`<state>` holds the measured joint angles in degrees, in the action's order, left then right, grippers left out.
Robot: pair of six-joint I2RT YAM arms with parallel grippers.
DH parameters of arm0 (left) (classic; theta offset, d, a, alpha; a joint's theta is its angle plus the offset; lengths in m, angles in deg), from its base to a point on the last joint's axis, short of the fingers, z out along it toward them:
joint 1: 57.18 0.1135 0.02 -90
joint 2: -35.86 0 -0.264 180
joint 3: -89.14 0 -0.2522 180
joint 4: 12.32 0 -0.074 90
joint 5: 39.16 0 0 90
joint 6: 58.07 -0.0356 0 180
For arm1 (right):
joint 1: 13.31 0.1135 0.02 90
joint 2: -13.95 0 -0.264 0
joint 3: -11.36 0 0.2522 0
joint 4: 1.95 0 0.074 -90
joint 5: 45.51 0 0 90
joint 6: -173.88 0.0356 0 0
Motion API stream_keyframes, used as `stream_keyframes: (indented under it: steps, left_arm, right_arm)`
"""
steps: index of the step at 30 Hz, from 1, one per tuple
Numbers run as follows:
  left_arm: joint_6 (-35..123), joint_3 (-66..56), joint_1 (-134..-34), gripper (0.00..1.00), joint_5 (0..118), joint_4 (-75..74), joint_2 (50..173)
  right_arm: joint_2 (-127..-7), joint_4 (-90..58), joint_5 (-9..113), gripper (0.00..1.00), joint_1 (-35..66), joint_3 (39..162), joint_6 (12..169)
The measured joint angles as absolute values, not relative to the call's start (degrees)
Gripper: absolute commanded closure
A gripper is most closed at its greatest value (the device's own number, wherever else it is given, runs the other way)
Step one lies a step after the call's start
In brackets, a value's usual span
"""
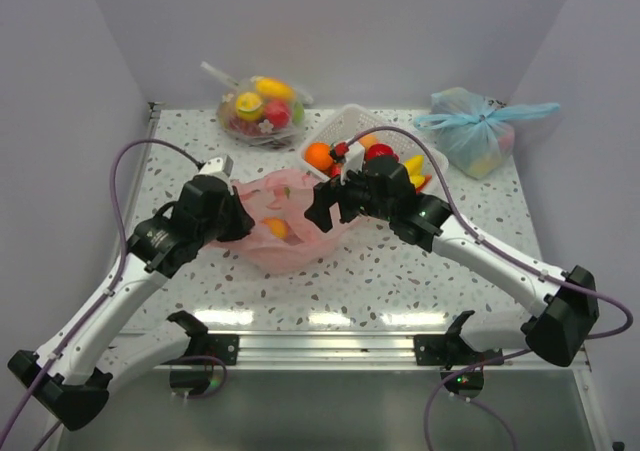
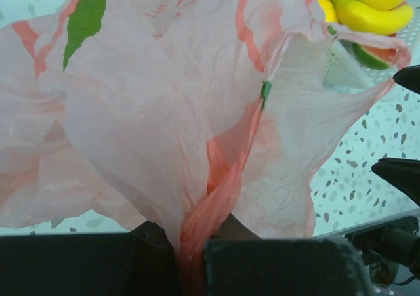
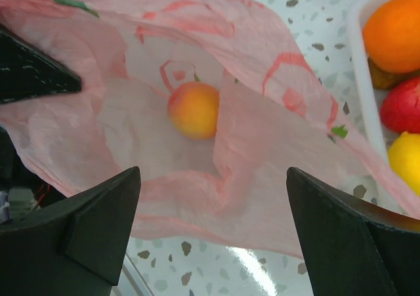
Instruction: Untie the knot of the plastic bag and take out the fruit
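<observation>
The pink plastic bag (image 1: 290, 246) lies crumpled at the table's middle with its mouth spread open. A twisted strand of its handle film (image 2: 220, 191) runs down into my left gripper (image 2: 193, 266), which is shut on it at the bag's left side (image 1: 238, 223). My right gripper (image 3: 211, 178) hangs open over the bag's right rim (image 1: 322, 211), with only film below it. One fruit, a yellow-orange peach (image 3: 193, 109), rests inside the bag (image 1: 277, 228). No tied knot shows on the pink bag.
A white basket (image 1: 345, 123) behind the bag holds an orange (image 3: 394, 30), a red apple (image 3: 403, 105) and bananas (image 2: 367, 0). A clear bag of fruit (image 1: 260, 108) sits at the back left. A light blue bag (image 1: 478, 136) sits at the back right.
</observation>
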<state>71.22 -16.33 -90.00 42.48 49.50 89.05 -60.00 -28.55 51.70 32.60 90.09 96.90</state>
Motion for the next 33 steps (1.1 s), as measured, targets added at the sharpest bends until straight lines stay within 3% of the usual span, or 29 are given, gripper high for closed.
stream_keyframes:
  steps: [11,22,33]
  left_arm:
    - [77.21,-39.76,-90.0,1.0,46.9,49.94,77.58]
    - [78.3,-44.5,-90.0,1.0,47.97,48.3,77.21]
    - [78.3,-46.49,-90.0,1.0,48.97,47.38,76.81]
  right_arm:
    - [-67.44,-26.43,53.03,0.08,40.12,88.19,98.67]
    - [-83.37,-23.68,49.9,0.06,46.13,92.24,99.91]
    - [-89.34,-23.42,44.18,0.05,46.7,100.02,93.75]
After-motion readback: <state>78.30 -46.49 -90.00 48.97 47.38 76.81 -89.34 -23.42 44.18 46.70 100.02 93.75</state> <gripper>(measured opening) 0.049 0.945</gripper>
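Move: The last fruit, a red-yellow peach down in the open bag, lies about 12 cm to the right hand's left, 4 cm farther out and 21 cm below it. The bag edge pinched by the left fingers is some 15 cm left of the right hand, 4 cm back and 3 cm lower. The basket's orange sits about 22 cm ahead, 2 cm left, 20 cm below. From the left hand the peach is 7 cm ahead, 4 cm right, 19 cm down. Towards the peach in the bag comes the right gripper, wide open, swinging left about 12 cm and sinking nearly 15; it draws back a little at first, then noses forward again at the end, its left side rolling down some 15 degrees. Meanwhile the left hand keeps its pinch on the bag edge, lowering it and drawing it back, tipping further down. ##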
